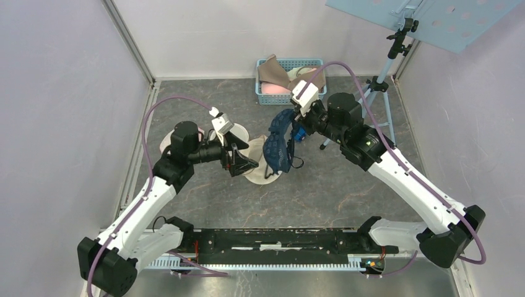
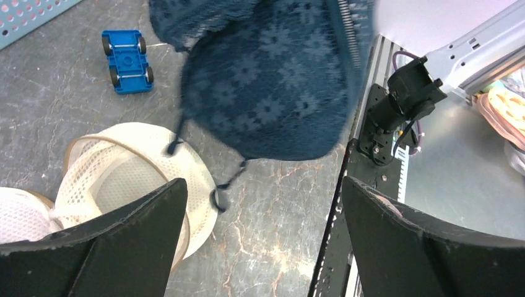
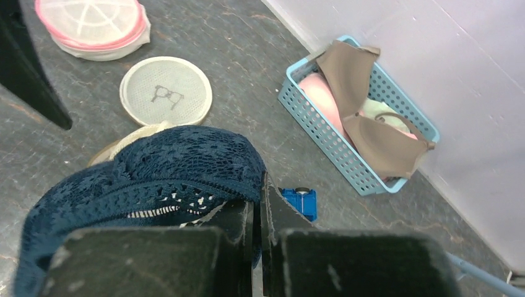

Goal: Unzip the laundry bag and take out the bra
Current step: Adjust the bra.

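Observation:
The bra (image 1: 278,145) is navy lace and hangs in the air from my right gripper (image 1: 297,119), which is shut on its edge. In the right wrist view the lace (image 3: 155,167) bunches left of the pinched right gripper (image 3: 259,185). The cream mesh laundry bag (image 1: 255,166) lies on the floor just under and left of the bra. My left gripper (image 1: 244,162) stands open beside the bag with nothing between its fingers. The left wrist view shows the bra (image 2: 272,93) above the open left gripper (image 2: 263,185), its thin straps dangling over the rim of the bag (image 2: 136,167).
A light blue basket (image 1: 265,94) with a beige bra and pink items stands at the back wall. A small blue toy car (image 2: 128,60) sits near the bra. A round mesh disc (image 3: 166,91) and a pink-rimmed round bag (image 3: 93,21) lie on the floor. A tripod (image 1: 387,74) stands back right.

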`<state>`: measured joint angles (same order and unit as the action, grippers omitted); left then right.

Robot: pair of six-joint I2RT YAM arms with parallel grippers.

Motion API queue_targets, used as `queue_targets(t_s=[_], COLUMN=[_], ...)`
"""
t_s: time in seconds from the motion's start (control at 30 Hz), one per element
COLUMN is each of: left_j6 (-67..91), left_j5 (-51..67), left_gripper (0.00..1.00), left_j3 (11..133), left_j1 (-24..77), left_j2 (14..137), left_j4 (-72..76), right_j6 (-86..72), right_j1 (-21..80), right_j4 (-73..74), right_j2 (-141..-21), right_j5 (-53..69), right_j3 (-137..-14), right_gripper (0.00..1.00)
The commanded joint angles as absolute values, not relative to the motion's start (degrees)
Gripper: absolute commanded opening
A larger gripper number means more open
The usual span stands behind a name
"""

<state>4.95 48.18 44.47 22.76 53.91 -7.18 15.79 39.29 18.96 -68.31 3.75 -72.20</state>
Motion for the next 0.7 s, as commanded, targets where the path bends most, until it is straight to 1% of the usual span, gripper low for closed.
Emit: queue_targets(t_s=[0.0, 0.13, 0.33, 0.43, 0.5, 0.57, 0.67], left_j6=[8.8, 5.0, 4.3, 6.0, 4.1, 3.1, 2.4], left_j5=[37.8, 30.2, 16.5, 10.0, 3.4, -0.7, -10.7], left_gripper=[1.0, 1.0, 1.0, 1.0, 1.0, 1.0, 1.0], left_j3=[46.0, 49.0, 51.8, 51.3, 51.6, 51.1, 51.8], left_j1=[27.6, 32.1, 41.2, 45.6, 49.5, 51.4, 55.0], left_j2=[52.5, 55.0, 56.8, 56.0, 56.2, 56.5, 58.5], left_j4=[-5.7, -8.9, -8.8, -6.2, -5.8, -4.4, -4.4], right_j6=[13.0, 13.1, 10.2, 5.7, 2.4, 0.1, -7.5], right_j1=[39.3, 39.4, 39.7, 39.9, 39.9, 39.9, 39.9], right_j4=[17.4, 17.5, 17.9, 19.1, 19.9, 19.8, 20.3], right_j2=[-68.4, -69.4, -70.8, -72.1, -72.9, -72.9, -73.5], right_j5=[-1.5, -3.3, -8.1, -11.9, -14.4, -16.6, -20.2], right_j3=[-74.3, -74.4, -75.6, -77.0, -77.2, -76.3, -75.6], right_gripper=[0.0, 0.0, 0.0, 0.0, 0.0, 0.0, 0.0])
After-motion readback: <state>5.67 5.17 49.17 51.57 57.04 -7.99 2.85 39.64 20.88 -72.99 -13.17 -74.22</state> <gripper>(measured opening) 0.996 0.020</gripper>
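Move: The navy bra hangs from the closed right fingers, its middle about 7 cm back, 5 cm left and 8 cm below the right hand. For the open left hand, that middle is roughly 8 cm right and 3 cm ahead, about level. From the left hand, the open cream bag lies some 5 cm ahead, 4 cm right and 20 cm below, and the flat round bag about 13 cm ahead and 9 cm left; the blue toy car is some 16 cm ahead and 17 cm right. Still pinching the bra by its upper end, the right hand carries it about 3 cm forward, some 2.5 cm right and 2 cm down, turning about 20 degrees clockwise. The left hand follows nearly level, about 6 cm to the right over the cream bag towards the bra's hanging lower end, fingers wide open and swinging slightly counter-clockwise; no grip by them is seen. ##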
